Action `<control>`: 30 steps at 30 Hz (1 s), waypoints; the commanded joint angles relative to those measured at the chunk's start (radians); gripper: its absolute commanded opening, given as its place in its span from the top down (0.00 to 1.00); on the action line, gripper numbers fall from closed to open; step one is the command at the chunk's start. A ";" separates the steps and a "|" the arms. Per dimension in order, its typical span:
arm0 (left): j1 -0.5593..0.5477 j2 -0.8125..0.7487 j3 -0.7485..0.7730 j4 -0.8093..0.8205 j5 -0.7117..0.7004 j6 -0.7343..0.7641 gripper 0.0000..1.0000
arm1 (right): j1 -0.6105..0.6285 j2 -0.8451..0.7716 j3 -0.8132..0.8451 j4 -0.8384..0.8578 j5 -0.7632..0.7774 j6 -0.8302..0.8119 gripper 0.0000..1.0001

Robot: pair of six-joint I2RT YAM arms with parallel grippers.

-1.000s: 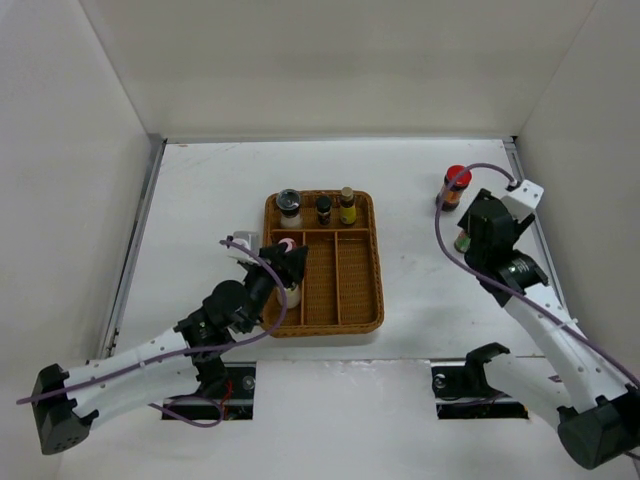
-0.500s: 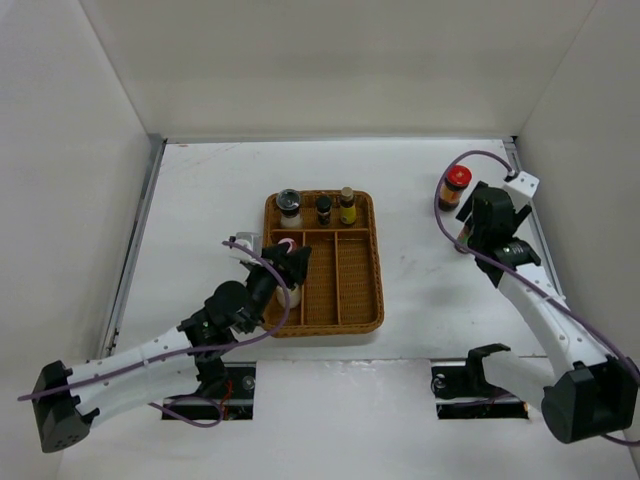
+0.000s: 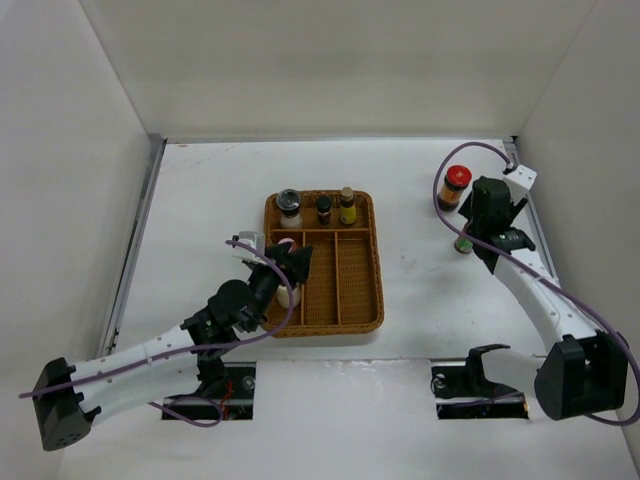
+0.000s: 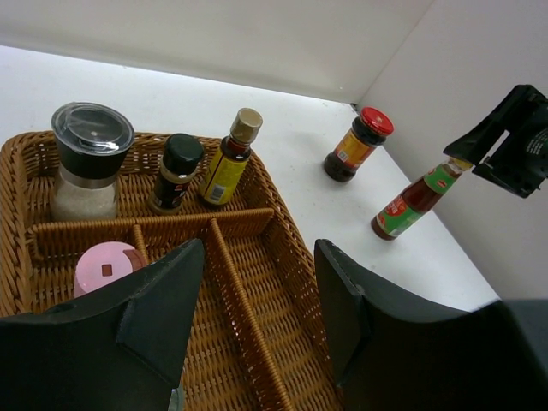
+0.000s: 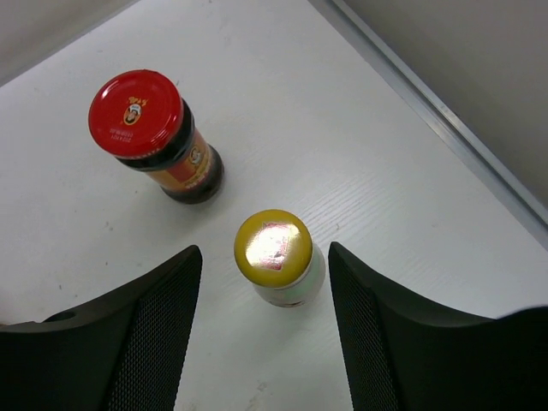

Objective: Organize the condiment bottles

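Observation:
On the right of the table stand a red-lidded dark jar (image 3: 456, 186) (image 5: 145, 128) and a green-red bottle with a yellow cap (image 3: 463, 243) (image 5: 276, 253). My right gripper (image 3: 482, 220) (image 5: 264, 253) hangs open just above that bottle, a finger on each side of the cap with gaps showing. The tray's back row holds a grey-lidded jar (image 4: 90, 158), a slim dark bottle (image 4: 175, 171) and a yellow-labelled bottle (image 4: 229, 158). A pink-capped bottle (image 4: 107, 265) stands in the tray's left compartment, beside my left gripper (image 3: 293, 262) (image 4: 257, 317), which is open and holds nothing.
The brown wicker tray (image 3: 372, 290) sits mid-table, its long middle and right compartments (image 4: 257, 282) bare. A metal rail (image 5: 445, 128) runs along the right wall close to the two loose bottles. White walls close in the sides and back.
My right gripper has swung toward the back and now sits over the green-red bottle, which shows more fully in the top view. My left arm has barely shifted.

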 commanded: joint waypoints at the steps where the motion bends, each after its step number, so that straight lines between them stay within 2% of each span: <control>1: 0.005 0.002 -0.015 0.050 0.004 0.014 0.47 | -0.007 0.010 0.043 0.061 -0.007 -0.009 0.35; 10: 0.008 0.002 -0.016 0.052 0.002 0.019 0.47 | -0.026 0.044 0.050 0.072 -0.001 -0.013 0.45; 21: 0.011 0.026 -0.015 0.061 0.001 0.019 0.46 | -0.022 0.031 0.052 0.080 0.028 -0.023 0.69; 30: 0.014 0.031 -0.013 0.061 0.001 0.020 0.46 | 0.016 -0.104 0.050 0.081 0.068 -0.049 0.73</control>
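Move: The green-and-red sauce bottle stands almost under the right gripper, about 1 cm ahead and 1 cm to its right. The bottle's middle is some 8 cm below, with the yellow cap just under the open fingertips. The red-lidded jar is about 11 cm ahead and 3 cm left of this hand; the wicker tray's middle lies roughly 32 cm left and 4 cm back. From the left gripper the bottle is about 41 cm right, 13 cm ahead and 12 cm lower. Settle the right gripper about 1 cm down onto the sauce bottle's top, easing slightly forward and right, while closing the fingers from both sides until they pinch at the yellow cap. Hold there briefly, then start up about 2 cm and draw back about 1 cm with the grip kept. ##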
